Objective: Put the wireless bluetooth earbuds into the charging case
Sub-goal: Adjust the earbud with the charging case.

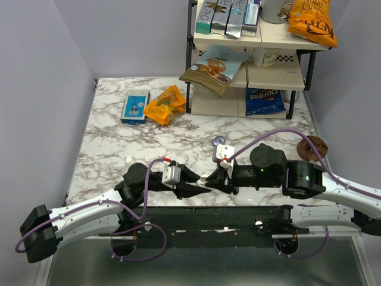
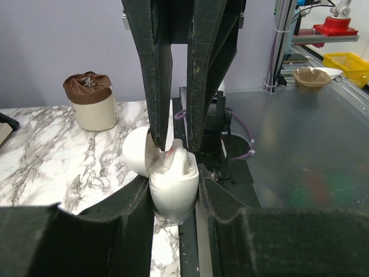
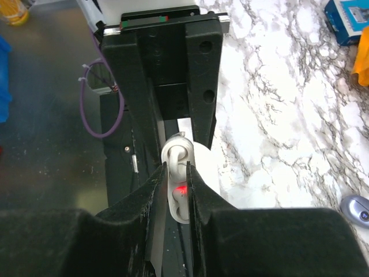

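Observation:
The charging case (image 2: 173,196) is white here, with its lid (image 2: 135,151) swung open toward the back. My left gripper (image 2: 173,190) is shut on its body and holds it upright over the table's near edge (image 1: 204,182). My right gripper (image 3: 177,173) reaches in from the opposite side, its fingers (image 2: 155,86) closed narrowly over the case's open top. One white earbud (image 3: 177,154) sits in a slot between those fingertips, and a red light glows just below it. I see no other earbud.
A small blue-grey round object (image 1: 219,141) lies on the marble behind the grippers. A brown-topped cup (image 1: 312,148) stands at the right. A blue box (image 1: 135,105) and an orange snack bag (image 1: 165,105) lie at the back left, beside a shelf rack (image 1: 250,53).

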You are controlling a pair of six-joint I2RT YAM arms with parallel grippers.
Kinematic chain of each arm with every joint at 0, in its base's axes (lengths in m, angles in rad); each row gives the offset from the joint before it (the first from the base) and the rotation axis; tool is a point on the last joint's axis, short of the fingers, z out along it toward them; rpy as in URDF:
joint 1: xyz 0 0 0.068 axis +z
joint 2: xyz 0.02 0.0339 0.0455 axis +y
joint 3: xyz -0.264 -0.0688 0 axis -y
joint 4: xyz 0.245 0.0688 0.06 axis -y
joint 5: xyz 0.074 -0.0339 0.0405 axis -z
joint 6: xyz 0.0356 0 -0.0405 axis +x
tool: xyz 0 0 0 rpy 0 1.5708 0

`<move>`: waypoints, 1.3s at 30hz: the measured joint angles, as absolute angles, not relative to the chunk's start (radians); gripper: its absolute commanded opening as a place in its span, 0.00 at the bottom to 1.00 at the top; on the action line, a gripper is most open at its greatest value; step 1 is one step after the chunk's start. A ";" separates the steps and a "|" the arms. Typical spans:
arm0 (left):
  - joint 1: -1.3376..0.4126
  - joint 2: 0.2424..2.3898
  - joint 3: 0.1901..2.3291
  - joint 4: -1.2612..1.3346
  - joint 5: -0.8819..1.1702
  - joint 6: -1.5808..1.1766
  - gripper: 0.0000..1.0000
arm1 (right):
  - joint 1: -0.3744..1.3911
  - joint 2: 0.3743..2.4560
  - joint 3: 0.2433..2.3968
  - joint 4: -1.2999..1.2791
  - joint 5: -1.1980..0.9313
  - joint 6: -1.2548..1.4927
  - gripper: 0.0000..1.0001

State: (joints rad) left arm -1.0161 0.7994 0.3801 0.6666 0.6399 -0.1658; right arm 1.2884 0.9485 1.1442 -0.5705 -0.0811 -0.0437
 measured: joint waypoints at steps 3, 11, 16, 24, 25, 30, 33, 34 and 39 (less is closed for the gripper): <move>-1.016 0.799 0.380 0.665 0.639 -0.166 0.00 | 1.289 0.952 1.144 -0.570 -0.068 -0.042 0.29; -1.015 0.799 0.381 0.664 0.636 -0.166 0.00 | 1.290 0.969 1.144 -0.570 -0.065 -0.041 0.24; -1.015 0.799 0.381 0.655 0.634 -0.166 0.00 | 1.290 0.972 1.144 -0.571 -0.064 -0.036 0.14; -1.015 0.799 0.381 0.649 0.620 -0.167 0.00 | 1.290 0.971 1.143 -0.569 -0.049 -0.029 0.01; -1.015 0.799 0.381 0.649 0.617 -0.168 0.00 | 1.290 0.970 1.143 -0.568 -0.047 -0.027 0.01; -1.015 0.798 0.381 0.656 0.602 -0.177 0.00 | 1.290 0.948 1.117 -0.535 -0.038 -0.019 0.01; -1.015 0.797 0.381 0.669 0.592 -0.181 0.00 | 1.290 0.920 1.089 -0.496 -0.025 -0.013 0.01; -1.015 0.797 0.381 0.673 0.591 -0.182 0.00 | 1.290 0.911 1.081 -0.486 -0.020 -0.006 0.01; -1.016 0.796 0.381 0.699 0.584 -0.189 0.00 | 1.290 0.881 1.055 -0.444 -0.010 0.019 0.01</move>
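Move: Just off the right fingertips, about 1 cm to the left and 1 cm below, the white earbud's stem leans in the open charging case, between the parted fingers. The case's raised lid stands some 3 cm forward of the right hand, 2 cm left and 1 cm below. From the left hand, which grips the case's base, the earbud lies roughly 4 cm right and 1 cm up. A grey oval case lies on the table about 30 cm ahead of the right hand, 6 cm right and 28 cm below. Easing down less than 1 cm onto the earbud in the case, the right hand shuts its parted fingers almost fully and seems to pinch the stem, then lifts about 1.5 cm, its fingertips tilting up some 5 degrees. The left hand keeps its grip on the case and rises about 1 cm along with it, drifting slightly forward. ##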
